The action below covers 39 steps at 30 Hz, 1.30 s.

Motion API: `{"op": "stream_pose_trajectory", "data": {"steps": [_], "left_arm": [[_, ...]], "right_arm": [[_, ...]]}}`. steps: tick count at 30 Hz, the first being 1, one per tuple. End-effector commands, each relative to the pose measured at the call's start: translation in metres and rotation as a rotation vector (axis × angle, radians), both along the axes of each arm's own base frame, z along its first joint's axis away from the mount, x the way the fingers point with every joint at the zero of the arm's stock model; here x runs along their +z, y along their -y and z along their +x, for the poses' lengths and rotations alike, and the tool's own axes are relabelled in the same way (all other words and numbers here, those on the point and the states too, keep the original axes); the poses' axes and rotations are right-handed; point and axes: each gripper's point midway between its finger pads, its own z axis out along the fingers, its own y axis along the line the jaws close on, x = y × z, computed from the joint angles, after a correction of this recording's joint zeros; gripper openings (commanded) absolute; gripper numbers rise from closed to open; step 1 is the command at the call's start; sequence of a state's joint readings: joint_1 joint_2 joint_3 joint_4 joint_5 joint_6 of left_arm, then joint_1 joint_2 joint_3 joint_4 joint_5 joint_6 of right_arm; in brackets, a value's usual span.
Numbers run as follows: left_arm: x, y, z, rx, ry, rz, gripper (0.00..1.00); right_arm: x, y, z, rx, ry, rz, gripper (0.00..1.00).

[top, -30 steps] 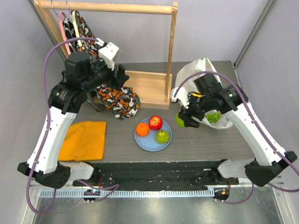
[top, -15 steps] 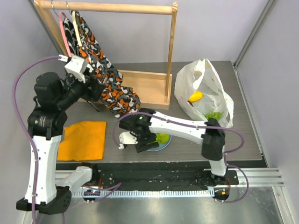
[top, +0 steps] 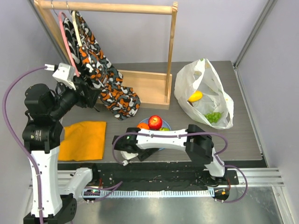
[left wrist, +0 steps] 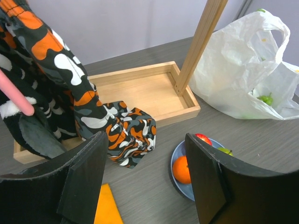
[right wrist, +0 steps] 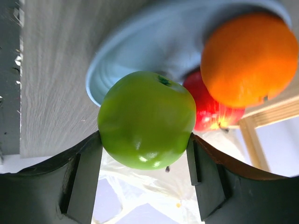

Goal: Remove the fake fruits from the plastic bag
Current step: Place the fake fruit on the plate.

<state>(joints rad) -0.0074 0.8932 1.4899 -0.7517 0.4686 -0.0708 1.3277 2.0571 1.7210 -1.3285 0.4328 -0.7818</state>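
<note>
My right gripper (right wrist: 144, 140) is shut on a green apple (right wrist: 147, 126), held low at the near rim of the light-blue plate (right wrist: 154, 37). On that plate lie an orange (right wrist: 247, 60) and a red apple (right wrist: 210, 112). From above, the right gripper (top: 142, 150) is tucked under its own arm, and the plate (top: 140, 135) also holds a green fruit (top: 164, 128). The plastic bag (top: 205, 79) lies back right with a yellow mango (top: 195, 96) and green grapes (top: 213, 116) inside. My left gripper (left wrist: 145, 182) hangs open and empty, high at the left.
A wooden rack (top: 171, 51) with a tray base (top: 145, 88) stands at the back, with a patterned cloth (top: 107, 88) draped from its hanger. A folded orange cloth (top: 85, 139) lies front left. The right arm stretches low along the table's near edge.
The right arm swung from the bag to the plate's near side, carrying the green apple. The left arm pulled back to the left.
</note>
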Motion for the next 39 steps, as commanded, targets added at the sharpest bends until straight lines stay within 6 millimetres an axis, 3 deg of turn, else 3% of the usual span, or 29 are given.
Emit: {"op": "stream_pose_trajectory", "data": {"steps": [1,5,11,12,13,21,26,31,32,34,37,38,39], "left_arm": [[0.01,-0.001,0.0,0.0,0.031,-0.034,0.71],[0.009,0.0,0.002,-0.006,0.023,-0.048,0.71],[0.012,-0.002,0.001,-0.002,0.028,-0.072,0.71],[0.012,-0.002,0.001,0.0,0.03,-0.074,0.71],[0.012,-0.002,0.0,0.0,0.029,-0.076,0.71],[0.011,-0.001,0.003,-0.006,0.026,-0.088,0.71],[0.019,0.002,0.011,-0.023,0.031,-0.104,0.71],[0.041,0.007,0.021,-0.055,0.063,-0.134,0.7],[0.048,0.007,0.026,-0.056,0.071,-0.14,0.7],[0.057,0.011,0.031,-0.072,0.089,-0.156,0.69],[0.067,0.02,0.044,-0.099,0.106,-0.147,0.68],[0.067,0.03,0.05,-0.132,0.095,-0.143,0.68],[0.065,0.034,0.055,-0.142,0.092,-0.134,0.68]], "right_arm": [[0.016,0.03,-0.005,0.103,-0.007,-0.226,0.48],[0.012,0.03,-0.006,0.164,0.0,-0.282,0.54],[0.008,0.022,-0.006,0.214,0.017,-0.318,0.78],[0.009,0.021,-0.006,0.217,0.019,-0.317,0.83],[0.009,0.02,-0.005,0.226,0.019,-0.322,0.99],[0.021,0.017,-0.003,0.255,0.035,-0.299,1.0],[0.062,-0.004,0.001,0.261,0.09,-0.139,1.0],[0.128,-0.01,0.004,0.236,0.134,0.105,1.0],[0.15,-0.002,0.001,0.228,0.137,0.188,1.0],[0.169,0.006,-0.001,0.184,0.117,0.311,1.0],[0.205,0.035,-0.004,0.082,0.092,0.53,1.0],[0.216,0.063,0.004,0.007,0.112,0.583,1.0],[0.219,0.077,0.007,-0.058,0.1,0.628,1.0]]}}
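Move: The right hand holds the green apple just over the near part of the plate, whose middle is about 4 cm ahead, 2 cm right and 5 cm below. From that hand, the orange sits 7 cm ahead and 3 cm left, the red apple 10 cm ahead and 3 cm right, the pear 4 cm ahead and 7 cm right, all a little lower. From the left hand, the plate is roughly 19 cm right, 3 cm back, 37 cm below. Right hand lowers green apple onto plate, opens, rises some 18 cm; left goes 5 cm forward and up. ##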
